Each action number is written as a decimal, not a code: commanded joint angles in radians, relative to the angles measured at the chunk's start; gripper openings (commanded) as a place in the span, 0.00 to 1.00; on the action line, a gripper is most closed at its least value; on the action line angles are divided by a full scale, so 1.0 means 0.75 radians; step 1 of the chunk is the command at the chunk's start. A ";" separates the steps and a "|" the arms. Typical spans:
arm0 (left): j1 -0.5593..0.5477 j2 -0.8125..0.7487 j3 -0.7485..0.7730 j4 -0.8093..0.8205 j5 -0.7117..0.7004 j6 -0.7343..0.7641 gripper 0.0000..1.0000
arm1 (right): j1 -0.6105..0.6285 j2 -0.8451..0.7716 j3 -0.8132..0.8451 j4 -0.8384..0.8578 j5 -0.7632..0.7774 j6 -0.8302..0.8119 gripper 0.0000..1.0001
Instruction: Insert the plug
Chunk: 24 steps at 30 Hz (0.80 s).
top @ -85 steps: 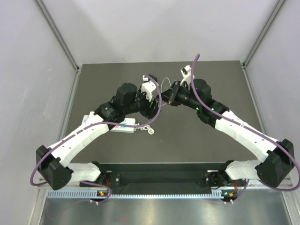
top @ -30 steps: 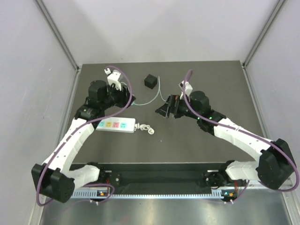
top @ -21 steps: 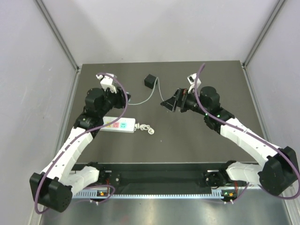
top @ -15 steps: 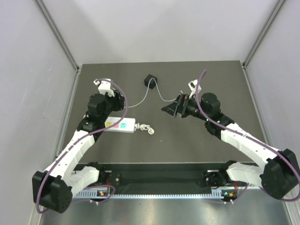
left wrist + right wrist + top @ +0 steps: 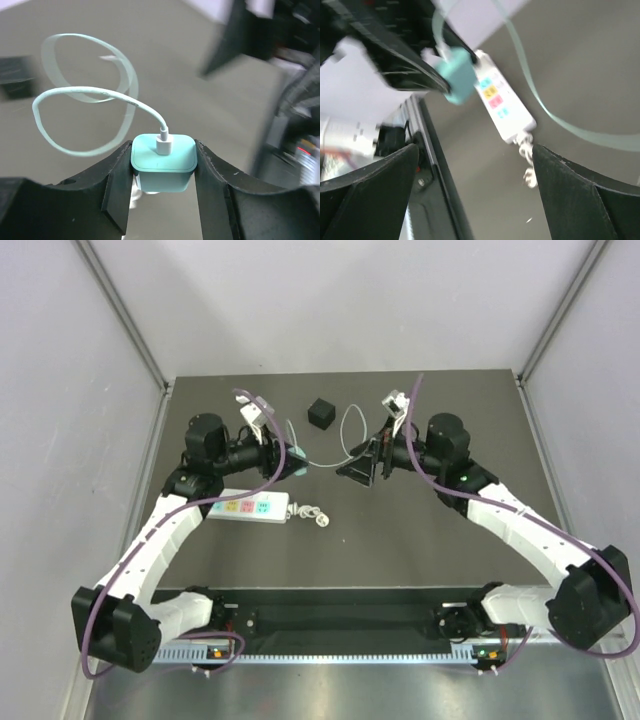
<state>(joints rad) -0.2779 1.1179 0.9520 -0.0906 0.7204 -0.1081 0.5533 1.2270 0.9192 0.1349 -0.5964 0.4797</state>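
Note:
A small black cube lies on the dark mat at the far middle. A thin pale wire [image 5: 350, 425] loops from a teal cube adapter [image 5: 162, 162] toward my right gripper. My left gripper [image 5: 293, 462] [image 5: 162, 150] is shut on this adapter, holding it above the mat; the adapter also shows in the right wrist view [image 5: 457, 75]. My right gripper [image 5: 362, 468] [image 5: 475, 150] faces it from the right, wide open and holding nothing. The white power strip [image 5: 247, 507] [image 5: 502, 102] with coloured sockets lies below the left gripper.
A short coiled white cord [image 5: 310, 514] [image 5: 527, 150] trails from the power strip's right end. Metal rails [image 5: 165, 390] edge the mat, with grey walls beyond. Both arm bases sit at the near edge.
My left gripper swung right toward the middle with the teal adapter. The wire now loops between the grippers. The right gripper shifted slightly up and left and stayed open.

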 commanded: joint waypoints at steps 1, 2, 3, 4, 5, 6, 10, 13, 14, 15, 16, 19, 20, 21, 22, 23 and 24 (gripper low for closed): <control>-0.010 0.007 0.054 0.039 0.540 -0.056 0.00 | -0.016 -0.047 0.075 0.121 -0.373 -0.354 0.95; -0.016 0.003 0.052 0.053 0.634 -0.076 0.00 | -0.016 -0.055 0.065 0.135 -0.431 -0.410 0.94; -0.024 0.003 0.052 0.067 0.685 -0.111 0.00 | -0.016 -0.065 0.041 0.135 -0.489 -0.471 0.93; -0.036 0.007 0.052 0.078 0.724 -0.122 0.00 | -0.014 -0.096 0.028 0.127 -0.597 -0.620 0.93; -0.071 0.009 0.054 0.078 0.804 -0.128 0.00 | -0.016 -0.114 -0.006 0.127 -0.640 -0.714 0.93; -0.096 0.013 0.060 0.068 0.823 -0.128 0.00 | -0.016 -0.135 -0.025 0.121 -0.683 -0.817 0.93; -0.222 0.031 0.162 -0.194 0.866 0.023 0.00 | -0.018 -0.225 -0.056 0.007 -0.808 -1.209 0.98; -0.263 0.045 0.201 -0.356 0.852 0.120 0.00 | -0.016 -0.208 0.044 -0.256 -0.859 -1.408 0.97; -0.270 0.047 0.201 -0.364 0.856 0.122 0.00 | -0.014 -0.198 0.101 -0.330 -0.886 -1.467 0.97; -0.274 0.054 0.205 -0.380 0.852 0.120 0.00 | -0.008 -0.174 0.130 -0.400 -0.920 -1.531 0.96; -0.284 0.056 0.207 -0.388 0.856 0.124 0.00 | 0.000 -0.164 0.155 -0.472 -0.915 -1.637 0.95; -0.294 0.052 0.207 -0.409 0.848 0.128 0.00 | 0.054 -0.147 0.233 -0.697 -0.845 -1.813 0.94; -0.296 0.052 0.207 -0.421 0.843 0.134 0.00 | 0.066 -0.149 0.259 -0.740 -0.833 -1.842 0.94; -0.296 0.056 0.207 -0.433 0.845 0.132 0.00 | 0.084 -0.155 0.263 -0.773 -0.829 -1.856 0.93; -0.296 0.060 0.213 -0.474 0.850 0.166 0.00 | 0.093 -0.157 0.261 -0.769 -0.839 -1.848 0.93; -0.298 0.064 0.214 -0.485 0.850 0.187 0.00 | 0.099 -0.159 0.259 -0.755 -0.851 -1.834 0.92; -0.300 0.064 0.214 -0.491 0.852 0.187 0.00 | 0.109 -0.149 0.263 -0.757 -0.884 -1.820 0.91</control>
<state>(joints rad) -0.4969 1.1572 1.0718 -0.4210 1.3144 -0.0261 0.6098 1.1118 1.0733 -0.3454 -1.1915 -0.7784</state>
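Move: In the left fingers the plug is already gripped, its cable end sticking out; it goes towards the open right fingers, about 14 cm to the left hand's right, 3 cm nearer the base and level in height. From the left hand the power strip's middle lies 20 cm left, 4 cm ahead and about 25 cm down; the knotted cord lies 2 cm right, 2 cm ahead, equally low. From the right hand the plug is 14 cm left, 3 cm ahead. Swinging back about 16 cm and somewhat right, the left hand keeps its grip on the plug and turns roughly 45 degrees clockwise. The empty right hand draws back some 11 cm and rises a little, turning counter-clockwise and rolling strongly until its wide-open jaws, one ahead and one behind, face the plug; the gap between the hands shrinks and the right fingers do not reach the plug. ##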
